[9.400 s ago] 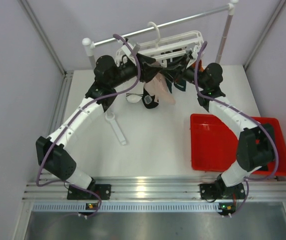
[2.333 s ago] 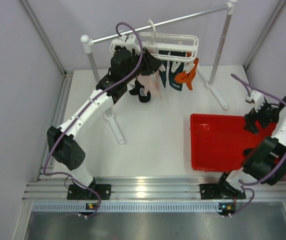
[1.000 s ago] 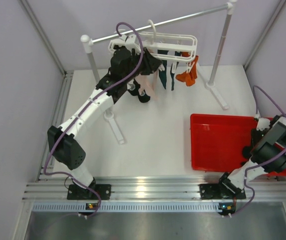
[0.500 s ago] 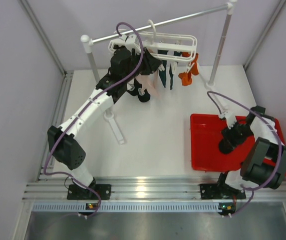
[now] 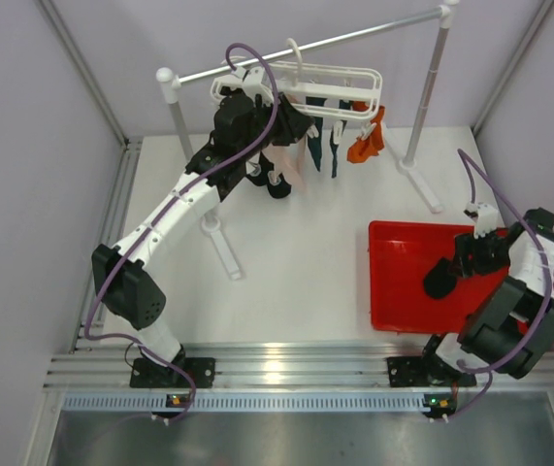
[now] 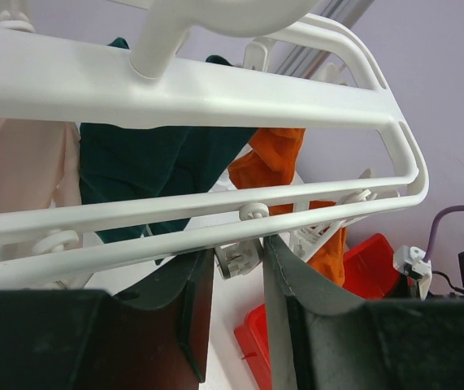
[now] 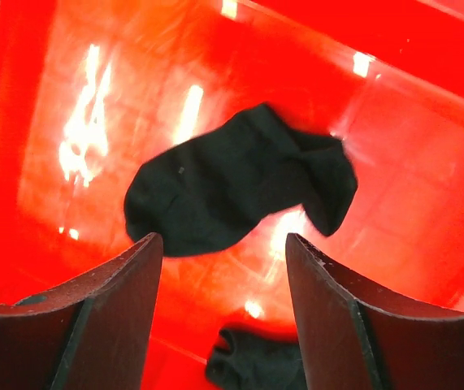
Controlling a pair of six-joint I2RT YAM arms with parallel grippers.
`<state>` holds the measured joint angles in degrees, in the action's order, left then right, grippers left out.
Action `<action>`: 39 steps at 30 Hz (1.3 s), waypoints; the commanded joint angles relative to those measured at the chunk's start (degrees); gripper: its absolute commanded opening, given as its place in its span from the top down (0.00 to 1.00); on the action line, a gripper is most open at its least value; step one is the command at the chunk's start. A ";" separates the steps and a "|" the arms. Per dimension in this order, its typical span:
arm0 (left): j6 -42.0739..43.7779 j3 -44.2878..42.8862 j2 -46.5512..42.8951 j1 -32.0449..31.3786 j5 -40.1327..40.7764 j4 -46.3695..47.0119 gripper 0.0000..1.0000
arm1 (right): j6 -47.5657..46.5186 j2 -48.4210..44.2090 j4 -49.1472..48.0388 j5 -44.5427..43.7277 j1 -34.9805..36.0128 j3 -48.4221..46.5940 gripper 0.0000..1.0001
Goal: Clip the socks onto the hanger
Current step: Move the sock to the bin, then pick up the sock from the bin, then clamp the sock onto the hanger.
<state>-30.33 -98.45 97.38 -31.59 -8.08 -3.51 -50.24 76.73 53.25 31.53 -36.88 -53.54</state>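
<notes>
The white hanger point(image 5: 301, 85) hangs by its hook from the grey rail. Pale pink point(image 5: 294, 160), dark teal point(image 5: 321, 146), orange point(image 5: 364, 144) and black point(image 5: 277, 183) socks hang from its clips. My left gripper point(image 5: 291, 121) is up at the hanger. In the left wrist view it point(image 6: 236, 248) is shut on a small white clip point(image 6: 240, 260) under the lower rail point(image 6: 175, 207), with teal point(image 6: 142, 162) and orange point(image 6: 276, 162) socks behind. My right gripper point(image 5: 460, 267) is open over the red tray, above a loose black sock point(image 7: 240, 191). A second black sock point(image 7: 256, 361) lies nearer.
The red tray point(image 5: 403, 291) sits at the right front of the white table. The grey rail point(image 5: 306, 47) stands on two white-capped posts point(image 5: 173, 107) whose feet point(image 5: 223, 250) reach forward on the table. Grey walls close both sides.
My right arm has left the hanger, swung out to the far right, then come in over the red tray. My left gripper has stayed at the hanger. The hanging socks have swayed slightly.
</notes>
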 commanded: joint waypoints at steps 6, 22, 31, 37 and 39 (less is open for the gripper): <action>0.36 -0.60 -1.23 0.83 1.31 2.45 1.00 | 8.13 6.76 -13.34 0.55 1.02 1.94 0.37; 0.62 0.28 -1.49 0.92 1.57 2.02 1.00 | 5.43 5.99 -18.20 -0.52 3.66 5.99 1.00; 0.62 0.19 -1.85 1.01 -0.10 1.75 1.00 | -11.97 -3.16 6.12 37.80 5.58 -7.36 1.00; 0.36 0.54 -2.02 1.18 -0.89 2.28 1.00 | -4.81 -6.23 2.85 42.65 18.85 -12.12 1.00; 0.18 0.63 -1.76 1.18 -1.15 2.19 1.00 | 7.18 -8.51 -9.35 42.21 24.19 -10.63 1.00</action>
<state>-30.26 -98.39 97.38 -31.18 -9.41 -3.49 -53.45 71.61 53.15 67.66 -18.06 -63.48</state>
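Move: Lying on the bin floor some 7 cm below the open right fingers, the black sock is about 3 cm ahead of them and 3 cm to their left. A second black sock lies roughly 7 cm back and 5 cm right of the right hand, equally low; the bin's left wall stands about 20 cm to that hand's left. From the left hand, the first sock is some 35 cm right, 18 cm back and 37 cm below. Dipping about 6 cm and slightly forward to the bin floor, the right hand shuts its open fingers on the near, right-hand end of the black sock. With the sock pinched, it then rises some 20 cm, sweeping about 15 cm left towards the bin's far left corner, while the fingers tip up some 30 degrees and swing counter-clockwise. ##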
